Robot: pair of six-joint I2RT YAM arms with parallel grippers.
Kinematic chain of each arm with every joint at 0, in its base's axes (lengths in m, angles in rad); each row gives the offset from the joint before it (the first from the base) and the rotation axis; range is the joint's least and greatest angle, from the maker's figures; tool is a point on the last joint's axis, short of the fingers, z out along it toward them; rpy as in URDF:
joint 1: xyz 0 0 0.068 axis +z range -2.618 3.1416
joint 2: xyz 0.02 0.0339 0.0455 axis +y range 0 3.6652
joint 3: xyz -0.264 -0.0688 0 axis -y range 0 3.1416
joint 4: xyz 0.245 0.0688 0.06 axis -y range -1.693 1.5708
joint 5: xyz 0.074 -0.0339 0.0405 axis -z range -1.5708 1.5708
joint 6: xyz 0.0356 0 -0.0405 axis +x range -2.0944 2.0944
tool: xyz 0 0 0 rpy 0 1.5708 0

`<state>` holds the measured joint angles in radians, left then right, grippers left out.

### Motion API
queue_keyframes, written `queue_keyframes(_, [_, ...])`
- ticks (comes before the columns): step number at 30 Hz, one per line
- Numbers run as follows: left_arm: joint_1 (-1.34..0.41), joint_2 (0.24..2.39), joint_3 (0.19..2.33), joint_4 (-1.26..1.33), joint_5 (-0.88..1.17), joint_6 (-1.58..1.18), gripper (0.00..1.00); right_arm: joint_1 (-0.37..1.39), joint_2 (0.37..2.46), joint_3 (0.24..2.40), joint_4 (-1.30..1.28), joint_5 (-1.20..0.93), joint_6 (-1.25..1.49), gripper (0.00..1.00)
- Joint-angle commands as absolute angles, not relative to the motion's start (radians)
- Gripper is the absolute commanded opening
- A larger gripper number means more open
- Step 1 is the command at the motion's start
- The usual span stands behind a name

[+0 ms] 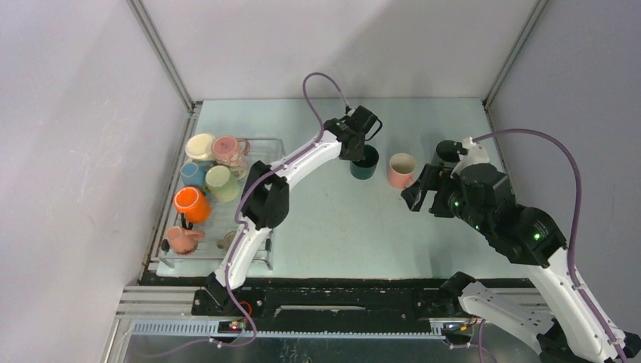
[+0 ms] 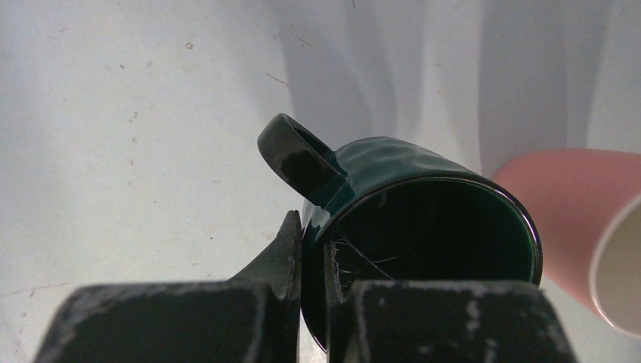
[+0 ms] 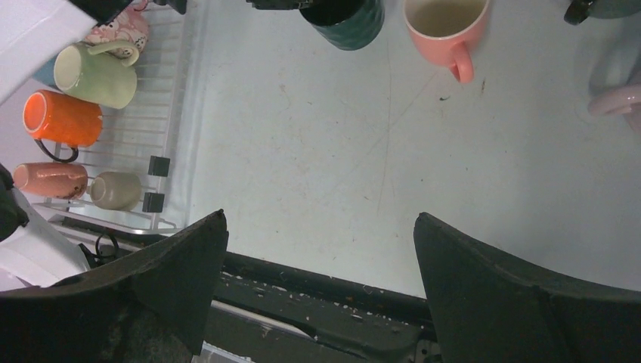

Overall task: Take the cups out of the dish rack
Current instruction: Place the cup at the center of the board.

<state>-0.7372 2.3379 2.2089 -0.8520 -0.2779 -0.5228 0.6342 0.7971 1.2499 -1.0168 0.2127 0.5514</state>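
My left gripper (image 1: 357,144) is shut on the rim of a dark teal cup (image 1: 364,165), which stands upright mid-table. In the left wrist view one finger (image 2: 283,257) is outside the wall of this teal cup (image 2: 423,189) and the other is inside, just below the handle. A pink cup (image 1: 401,170) stands upright just right of it. The dish rack (image 1: 264,147) at the left holds several cups, among them cream (image 1: 200,146), pale green (image 1: 221,181) and orange (image 1: 191,204). My right gripper (image 1: 420,193) hangs open and empty right of the pink cup.
The right wrist view shows the teal cup (image 3: 348,23), the pink cup (image 3: 442,26), the rack (image 3: 162,98) with its orange cup (image 3: 60,117), and part of a pale pinkish thing (image 3: 616,98) at the right edge. The table's black front rail (image 3: 317,280) lies below the right gripper (image 3: 319,219).
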Motion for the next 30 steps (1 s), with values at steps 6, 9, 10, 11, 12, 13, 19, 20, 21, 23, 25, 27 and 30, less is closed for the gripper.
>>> queue_keyframes(6, [-0.744,2.394,2.321,-0.744,-0.252,-0.524,0.00,0.629,0.784,1.257,-1.037,0.235,0.573,1.00])
queue_keyframes(9, [-0.745,2.407,2.324,-0.742,-0.238,-0.532,0.00,0.629,0.784,1.247,-1.038,0.234,0.573,1.00])
queue_keyframes(10, [-0.744,2.411,2.324,-0.743,-0.231,-0.535,0.00,0.629,0.784,1.243,-1.037,0.232,0.574,1.00])
queue_keyframes(11, [-0.745,2.414,2.325,-0.742,-0.227,-0.541,0.00,0.629,0.784,1.240,-1.035,0.231,0.575,1.00])
queue_keyframes(12, [-0.745,2.417,2.326,-0.742,-0.222,-0.546,0.01,0.629,0.783,1.238,-1.034,0.229,0.576,1.00])
queue_keyframes(13, [-0.744,2.419,2.326,-0.743,-0.216,-0.548,0.04,0.629,0.785,1.237,-1.032,0.226,0.578,1.00])
queue_keyframes(19, [-0.744,2.415,2.326,-0.750,-0.206,-0.555,0.26,0.630,0.795,1.237,-1.020,0.213,0.574,1.00])
queue_keyframes(20, [-0.745,2.412,2.326,-0.750,-0.207,-0.553,0.30,0.630,0.797,1.237,-1.020,0.213,0.573,1.00])
queue_keyframes(21, [-0.744,2.409,2.328,-0.750,-0.206,-0.549,0.32,0.630,0.798,1.236,-1.021,0.214,0.574,1.00])
queue_keyframes(23, [-0.744,2.403,2.333,-0.752,-0.206,-0.543,0.37,0.630,0.799,1.237,-1.021,0.217,0.573,1.00])
queue_keyframes(25, [-0.745,2.394,2.344,-0.758,-0.206,-0.539,0.42,0.630,0.798,1.237,-1.021,0.217,0.573,1.00])
queue_keyframes(27, [-0.744,2.377,2.353,-0.762,-0.208,-0.531,0.47,0.630,0.794,1.237,-1.020,0.219,0.574,1.00])
queue_keyframes(30, [-0.743,2.334,2.353,-0.766,-0.222,-0.517,0.57,0.630,0.796,1.237,-1.015,0.217,0.570,1.00])
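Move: The dark green cup is already pinched by its left wall, its middle about 4 cm right of the left hand and 3 cm below. The free spot on the board lies about 5 cm right and 11 cm below the hand. The pink cup stands level, some 14 cm right and 6 cm below; the dark mug is about 26 cm right and 4 cm ahead. From the right hand, that spot is some 24 cm ahead, 14 cm left and 30 cm below. Still pinching the green cup's wall, one finger inside and one outside, the left hand lowers the cup about 4 cm onto the board, edging some 2 cm right towards the pink cup. There it pauses, opens its fingers about halfway to free the wall, then starts back up some 2 cm, still drifting slightly right and forward. ##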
